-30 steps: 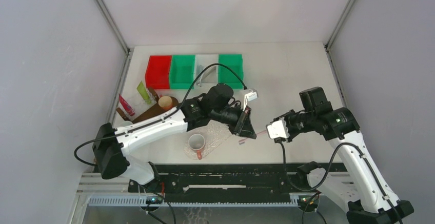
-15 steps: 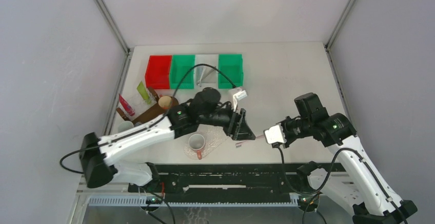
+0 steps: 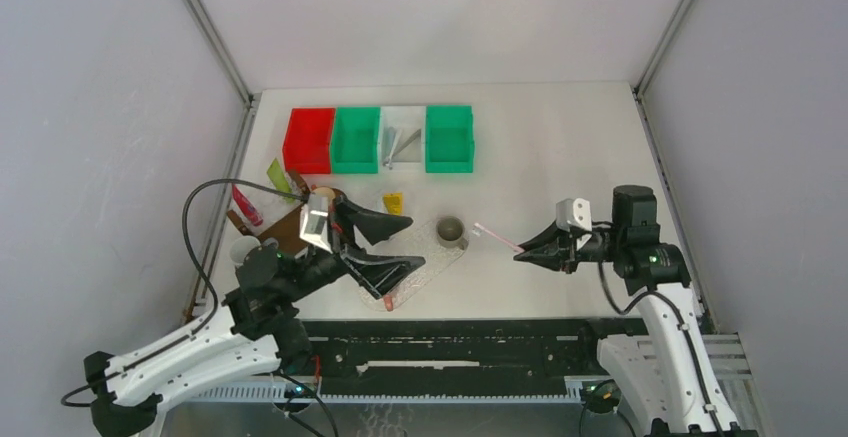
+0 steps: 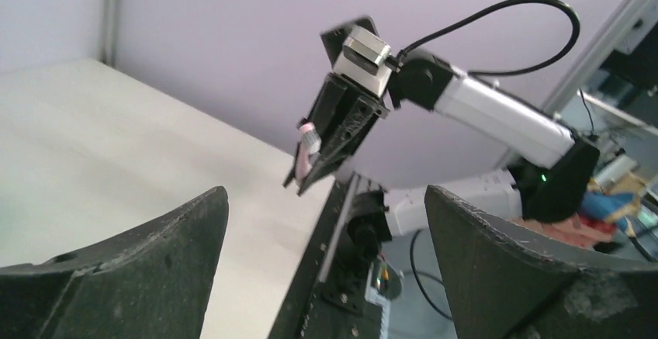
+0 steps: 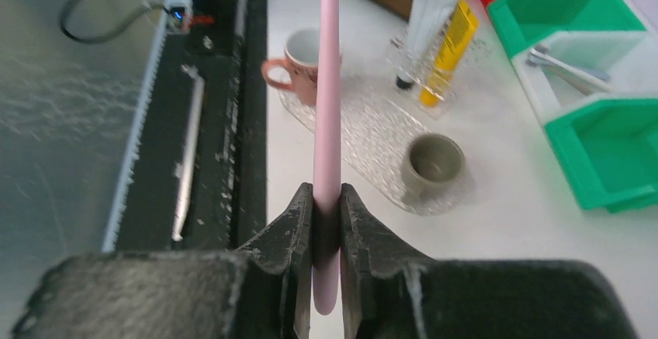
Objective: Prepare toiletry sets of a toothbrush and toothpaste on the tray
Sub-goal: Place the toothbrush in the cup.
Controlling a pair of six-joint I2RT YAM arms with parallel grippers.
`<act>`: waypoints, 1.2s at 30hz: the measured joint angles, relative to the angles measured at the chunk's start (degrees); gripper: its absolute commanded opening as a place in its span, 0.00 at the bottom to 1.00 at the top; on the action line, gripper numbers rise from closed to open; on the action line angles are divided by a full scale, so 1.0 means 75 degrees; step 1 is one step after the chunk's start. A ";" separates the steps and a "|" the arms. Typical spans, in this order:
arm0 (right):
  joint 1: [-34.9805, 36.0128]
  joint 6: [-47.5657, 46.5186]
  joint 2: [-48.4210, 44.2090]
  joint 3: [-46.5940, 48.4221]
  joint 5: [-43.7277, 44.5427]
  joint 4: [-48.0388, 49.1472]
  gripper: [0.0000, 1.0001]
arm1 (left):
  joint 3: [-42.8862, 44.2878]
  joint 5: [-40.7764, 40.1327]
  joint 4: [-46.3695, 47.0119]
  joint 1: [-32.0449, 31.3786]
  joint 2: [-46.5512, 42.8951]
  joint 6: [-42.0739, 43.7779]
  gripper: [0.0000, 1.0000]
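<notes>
My right gripper point(image 3: 522, 254) point(image 5: 327, 199) is shut on the lower end of a pink toothbrush point(image 3: 495, 236) point(image 5: 327, 83). It holds the brush in the air to the right of the clear tray point(image 3: 432, 262) point(image 5: 365, 133), pointing towards it. My left gripper point(image 3: 388, 248) point(image 4: 322, 277) stands wide open above the tray's left half, with nothing between its fingers. A yellow toothpaste tube point(image 3: 394, 202) point(image 5: 448, 48) and a white one point(image 5: 423, 17) stand at the tray's far end. The left wrist view shows the right gripper point(image 4: 335, 133) with the brush point(image 4: 308, 143).
A grey cup point(image 3: 450, 230) point(image 5: 434, 160) and a pink mug point(image 5: 304, 48) stand on the tray. Red point(image 3: 309, 140), green point(image 3: 355, 139), white point(image 3: 402, 135) and green point(image 3: 449, 138) bins line the back. A brown box point(image 3: 290, 222) and more tubes point(image 3: 278, 179) lie at the left.
My left gripper has opened and drawn back left towards its base, uncovering the grey cup. My right gripper has closed on the pink toothbrush.
</notes>
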 measured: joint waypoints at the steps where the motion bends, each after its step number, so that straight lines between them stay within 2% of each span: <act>1: -0.0085 0.0720 -0.0082 -0.0213 -0.0286 0.0530 0.00 | -0.0332 -0.0198 0.0373 0.0000 -0.0207 -0.0003 1.00; 5: -0.0195 0.2914 -0.0067 -0.0586 -0.1096 0.2384 0.00 | -0.1023 -0.0647 0.1346 0.0000 -0.0192 -0.0032 0.97; 8: -0.0216 0.4377 0.0023 -0.0883 -0.1341 0.3719 0.00 | -0.1087 -0.0784 0.1982 0.0000 0.0391 -0.0093 0.94; 11: -0.0224 0.5327 0.0111 -0.1102 -0.1335 0.4511 0.00 | -0.1087 -0.0962 0.2795 -0.0023 0.1096 -0.0143 0.90; 18: -0.0230 0.6420 0.0149 -0.1183 -0.1326 0.5438 0.00 | -0.1139 -0.1154 0.5115 -0.0268 0.2946 -0.0108 0.84; 23: -0.0230 0.6656 0.0187 -0.1294 -0.1332 0.5709 0.00 | -0.1087 -0.1072 0.6000 -0.0353 0.3952 -0.0067 0.77; 30: -0.0221 0.6668 0.0239 -0.1338 -0.1384 0.5727 0.00 | -0.0373 -0.0699 0.6639 -0.0373 0.5117 -0.0119 0.56; 32: -0.0221 0.6639 0.0245 -0.1338 -0.1411 0.5721 0.00 | -0.0154 -0.0557 0.6869 -0.0370 0.5406 -0.0146 0.47; 33: -0.0221 0.6624 0.0248 -0.1338 -0.1419 0.5718 0.00 | -0.0055 -0.0484 0.6956 -0.0370 0.5531 -0.0149 0.41; 36: -0.0221 0.6560 0.0254 -0.1338 -0.1478 0.5706 0.00 | 0.0251 -0.0291 0.7204 -0.0370 0.5904 -0.0201 0.03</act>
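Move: The toothbrush that the right hand holds by its handle is what the wide-open left hand goes for: its middle lies about 13 cm to the right, 5 cm ahead and 8 cm below that hand. Under the way there stands the grey cup, roughly 14 cm ahead, 5 cm right and 32 cm down, with the pink mug 3 cm ahead and 10 cm left. From the right hand, the brush's middle is some 4 cm left, 2 cm ahead and 4 cm up, the grey cup 12 cm left and 11 cm ahead. The left hand reaches about 12 cm to the right and 5 cm forward to the upper end of the toothbrush, dipping some 4 cm on the way and coming back up about half of that, while its wide-open fingers narrow slowly and then faster to about a third open, one on each side of the neck just below the bristles. The right hand keeps its pinch on the handle, rises about 2 cm and in the first half second turns some 20 degrees so that the brush head swings up and forward, then stays still and offers it. ##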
